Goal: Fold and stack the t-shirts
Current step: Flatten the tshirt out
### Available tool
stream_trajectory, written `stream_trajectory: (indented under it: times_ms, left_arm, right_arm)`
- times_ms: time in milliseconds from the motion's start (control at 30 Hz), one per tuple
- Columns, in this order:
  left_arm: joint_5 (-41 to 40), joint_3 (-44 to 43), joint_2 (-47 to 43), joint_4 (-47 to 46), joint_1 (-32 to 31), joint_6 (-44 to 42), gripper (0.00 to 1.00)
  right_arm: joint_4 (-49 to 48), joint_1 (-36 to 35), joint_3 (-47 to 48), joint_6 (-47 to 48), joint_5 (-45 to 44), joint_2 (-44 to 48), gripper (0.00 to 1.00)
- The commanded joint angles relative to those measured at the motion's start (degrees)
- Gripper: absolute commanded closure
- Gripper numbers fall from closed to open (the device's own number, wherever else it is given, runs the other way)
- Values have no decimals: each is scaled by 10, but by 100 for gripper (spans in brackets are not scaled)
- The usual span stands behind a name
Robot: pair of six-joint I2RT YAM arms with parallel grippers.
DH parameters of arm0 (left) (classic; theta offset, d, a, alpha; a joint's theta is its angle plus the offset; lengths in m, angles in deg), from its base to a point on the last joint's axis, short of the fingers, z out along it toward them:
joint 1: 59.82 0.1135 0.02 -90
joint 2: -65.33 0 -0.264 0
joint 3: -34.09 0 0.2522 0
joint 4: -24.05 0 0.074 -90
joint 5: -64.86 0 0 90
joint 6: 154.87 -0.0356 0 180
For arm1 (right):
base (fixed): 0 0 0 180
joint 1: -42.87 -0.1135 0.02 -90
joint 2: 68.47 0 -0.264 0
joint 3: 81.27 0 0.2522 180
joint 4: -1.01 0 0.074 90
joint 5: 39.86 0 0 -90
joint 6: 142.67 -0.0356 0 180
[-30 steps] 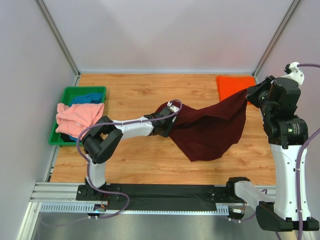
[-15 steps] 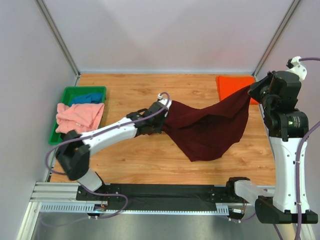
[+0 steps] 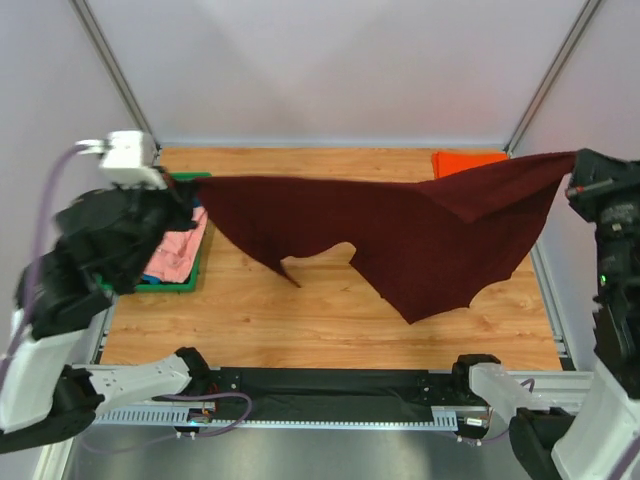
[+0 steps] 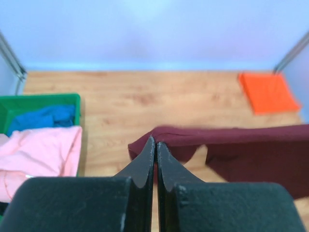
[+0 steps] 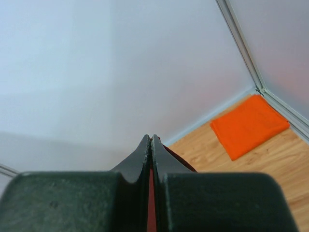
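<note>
A large dark maroon t-shirt (image 3: 400, 235) hangs spread in the air above the table, stretched between my two grippers. My left gripper (image 3: 188, 193) is shut on its left corner, high over the tray; in the left wrist view the fingertips (image 4: 155, 141) pinch the maroon hem (image 4: 241, 150). At the far right my right gripper (image 3: 572, 172) is shut on the other corner, with maroon cloth (image 5: 182, 162) showing beside its tips (image 5: 150, 137). A folded orange t-shirt (image 3: 465, 160) lies at the back right. A salmon-pink t-shirt (image 4: 38, 157) and a blue one (image 4: 43, 118) lie in the tray.
The green plastic tray (image 4: 29, 101) stands at the table's left edge under my left arm. Pale walls with metal corner posts (image 3: 115, 80) close in the back and sides. Bare wooden tabletop (image 3: 300, 310) shows beneath the hanging cloth.
My left gripper shut on the maroon shirt's corner, then rose and swung far left, pulling the cloth out wide and off the table. The right gripper lifted its corner higher.
</note>
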Motion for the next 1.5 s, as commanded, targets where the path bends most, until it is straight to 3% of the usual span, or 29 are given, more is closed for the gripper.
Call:
stream_trajectory:
  times_ms: [0,267,400,533,567,700,767,1000,1200,1300,1400,1467]
  left_arm:
    - [-75,-65,-41,57,-1,-13,100]
    - [-64,-154,-60,46,-1,-81,100]
    - [-38,-124,-65,28,-1,-93,100]
    - [-25,-36,-76,19,-1,-73,100]
    - [-24,10,-80,9,-1,-62,100]
    - [-33,110,-88,-12,-1,-43,100]
    - [-44,147,-83,-25,-1,-44,100]
    - [-68,155,-46,-26,2,-42,100]
    - [-81,145,-54,-28,3,-44,100]
    - [-88,149,-61,-33,3,-48,100]
    - [-82,154,-72,-35,3,-46,100]
    - [-70,167,-85,-46,3,-48,100]
  right_arm:
    - [12,3,25,-30,-33,48,100]
    - [29,3,47,-26,-65,84,100]
    - [37,4,19,-26,40,65,100]
    - [-14,3,-136,-48,245,74,100]
    - [-28,3,-229,-54,305,83,100]
    - [-101,-13,-449,-72,343,107,86]
    - [-143,-58,-538,-73,335,100,81]
    - [-357,-268,-657,-88,276,7,52]
    - [-506,-426,-683,-212,175,-134,41]
    - [-642,-483,-699,-267,145,-207,38]
    - [-669,-526,-659,-302,149,-297,36]
    - [-632,-557,-590,-319,157,-368,36]
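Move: Stretched between the closed hands, the maroon t-shirt already hangs with its middle about 28 cm to the left hand's right, 2 cm back and 18 cm below it. From the right hand that middle lies level fore-and-aft, some 27 cm left and 28 cm lower. The green box is roughly 16 cm ahead, 25 cm left and 40 cm below the left hand; the orange folded stack lies about 32 cm ahead of the right hand, 4 cm to its right and 54 cm below. Drawing back about 10 cm and rising slightly, the right hand then swings forward, opens, lets go of the t-shirt and sweeps nearly 40 cm left and 45 cm down to mid-table, turning counter-clockwise and tipping steeply down. The left hand keeps its pinch, first swinging left, up and back, then right, down and forward, ending lower than it began. ##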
